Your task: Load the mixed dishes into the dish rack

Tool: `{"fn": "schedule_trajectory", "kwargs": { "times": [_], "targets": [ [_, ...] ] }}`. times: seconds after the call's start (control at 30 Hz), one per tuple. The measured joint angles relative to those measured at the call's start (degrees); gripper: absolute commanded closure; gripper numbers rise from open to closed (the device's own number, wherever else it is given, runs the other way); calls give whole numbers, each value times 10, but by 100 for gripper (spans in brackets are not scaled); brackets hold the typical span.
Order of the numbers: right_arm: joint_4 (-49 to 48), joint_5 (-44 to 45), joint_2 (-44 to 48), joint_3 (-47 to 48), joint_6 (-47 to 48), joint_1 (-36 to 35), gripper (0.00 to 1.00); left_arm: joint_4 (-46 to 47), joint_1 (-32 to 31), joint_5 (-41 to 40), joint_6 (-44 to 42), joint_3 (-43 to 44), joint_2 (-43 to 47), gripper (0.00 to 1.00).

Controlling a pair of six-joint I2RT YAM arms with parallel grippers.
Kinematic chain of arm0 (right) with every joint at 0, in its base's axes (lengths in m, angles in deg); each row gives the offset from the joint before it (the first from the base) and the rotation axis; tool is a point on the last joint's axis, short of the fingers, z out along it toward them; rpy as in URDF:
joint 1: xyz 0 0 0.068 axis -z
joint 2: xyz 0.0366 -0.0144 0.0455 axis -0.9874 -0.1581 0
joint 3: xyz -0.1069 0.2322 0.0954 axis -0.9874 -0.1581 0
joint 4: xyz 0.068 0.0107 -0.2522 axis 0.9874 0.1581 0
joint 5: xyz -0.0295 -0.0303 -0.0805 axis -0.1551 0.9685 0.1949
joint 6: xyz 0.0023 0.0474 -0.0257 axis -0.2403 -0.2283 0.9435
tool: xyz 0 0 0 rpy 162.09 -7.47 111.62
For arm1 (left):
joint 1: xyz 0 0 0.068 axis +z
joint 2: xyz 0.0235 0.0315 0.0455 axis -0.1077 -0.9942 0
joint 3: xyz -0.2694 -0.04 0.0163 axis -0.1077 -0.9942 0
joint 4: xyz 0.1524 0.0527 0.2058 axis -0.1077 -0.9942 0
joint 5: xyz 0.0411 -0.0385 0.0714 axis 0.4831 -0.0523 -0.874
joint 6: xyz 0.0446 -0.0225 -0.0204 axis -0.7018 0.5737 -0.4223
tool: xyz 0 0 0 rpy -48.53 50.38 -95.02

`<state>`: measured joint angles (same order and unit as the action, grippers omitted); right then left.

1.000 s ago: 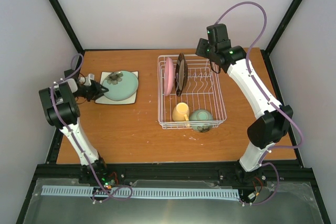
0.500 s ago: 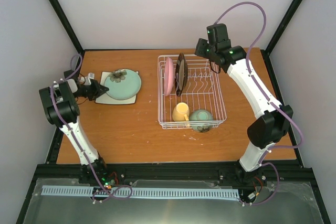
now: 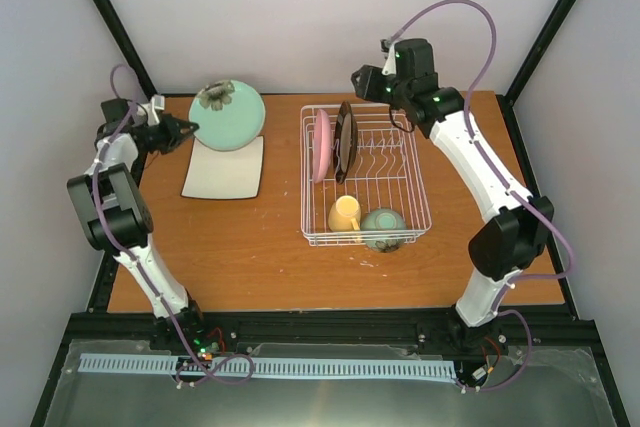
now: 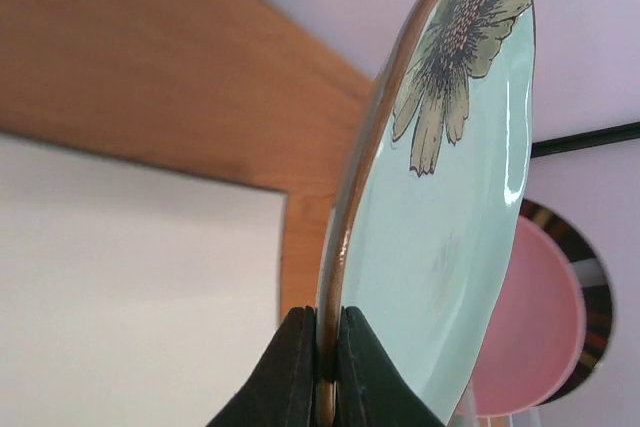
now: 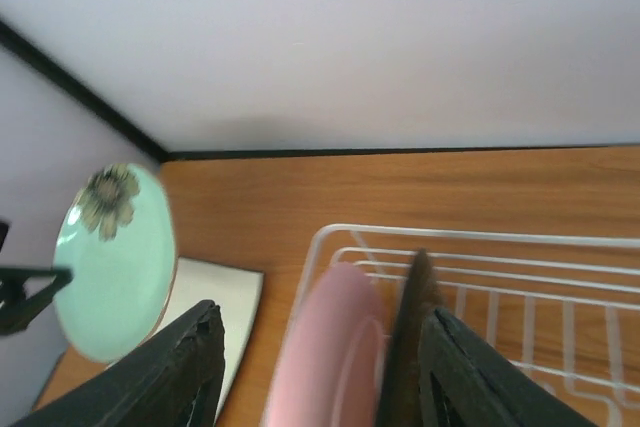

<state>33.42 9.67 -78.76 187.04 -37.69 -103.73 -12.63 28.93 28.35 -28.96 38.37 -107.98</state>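
My left gripper is shut on the rim of the teal flower-marked plate, holding it on edge in the air at the back left. Below it the cream square plate lies flat on the table. In the white dish rack the pink plate and the dark brown plate stand upright, with the yellow mug and the pale green bowl at its near end. My right gripper hangs open above the rack's back left corner, holding nothing.
Black frame posts rise at the table's back corners, close to the lifted plate. The wooden table ends at a black rail along the near side. Upright tines line the rack's middle, right of the dark brown plate.
My left gripper has closed on the teal plate, lifted it off the cream plate and carried it up and back, tilting it on edge. My right arm has swung left over the rack's back.
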Motion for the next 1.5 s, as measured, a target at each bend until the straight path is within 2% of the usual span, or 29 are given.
{"fn": "schedule_trajectory", "kwargs": {
  "times": [0.17, 0.23, 0.43, 0.63, 0.87, 1.27, 1.5],
  "targets": [
    [-16, -131, -59, 51, 6, 0, 50, 25, -4, 24, 38, 30, 39, 99],
    [-7, -205, -109, 106, 7, 0, 52, 29, -9, 23, 50, 47, 48, 99],
    [26, -393, -241, 257, -3, -3, 47, 30, -52, 20, 66, 101, 51, 99],
    [28, -501, -269, 284, -30, -6, 47, 30, -100, 20, 78, 127, 51, 99],
    [30, -531, -269, 289, -36, -8, 47, 31, -124, 21, 97, 129, 51, 99],
    [48, -496, -269, 288, -15, -9, 48, 20, -138, 24, 104, 172, 51, 99],
    [24, -485, -269, 288, -27, -9, 48, 21, -141, 41, 106, 189, 51, 99]
  ]
}}
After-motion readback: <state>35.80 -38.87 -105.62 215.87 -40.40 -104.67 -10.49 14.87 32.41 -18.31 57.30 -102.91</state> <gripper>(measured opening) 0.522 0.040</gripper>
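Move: About 44 cm to the right of the left hand, level with it fore and aft and some 17 cm higher, waits the half-open right gripper; the bare square plate lies 7 cm right of the left hand, 4 cm nearer and 14 cm below. From the right hand, the green plate held by the left is about 35 cm left, 2 cm farther out and 16 cm lower; the racked pink plate is 9 cm left and 3 cm back, the black-rimmed one 3 cm left and 2 cm back, both 22 cm below. Lifting the green plate in its still-shut fingers, the left hand rises clear of the square plate, then carries right towards the right gripper while climbing more gently, and rises once more near the end: some 17 cm up in all, 12 cm right, its fingers tipping up. The right hand sweeps left early on to meet the plate, turning about 45 degrees counter-clockwise, then all but holds there, jaws still half open. ##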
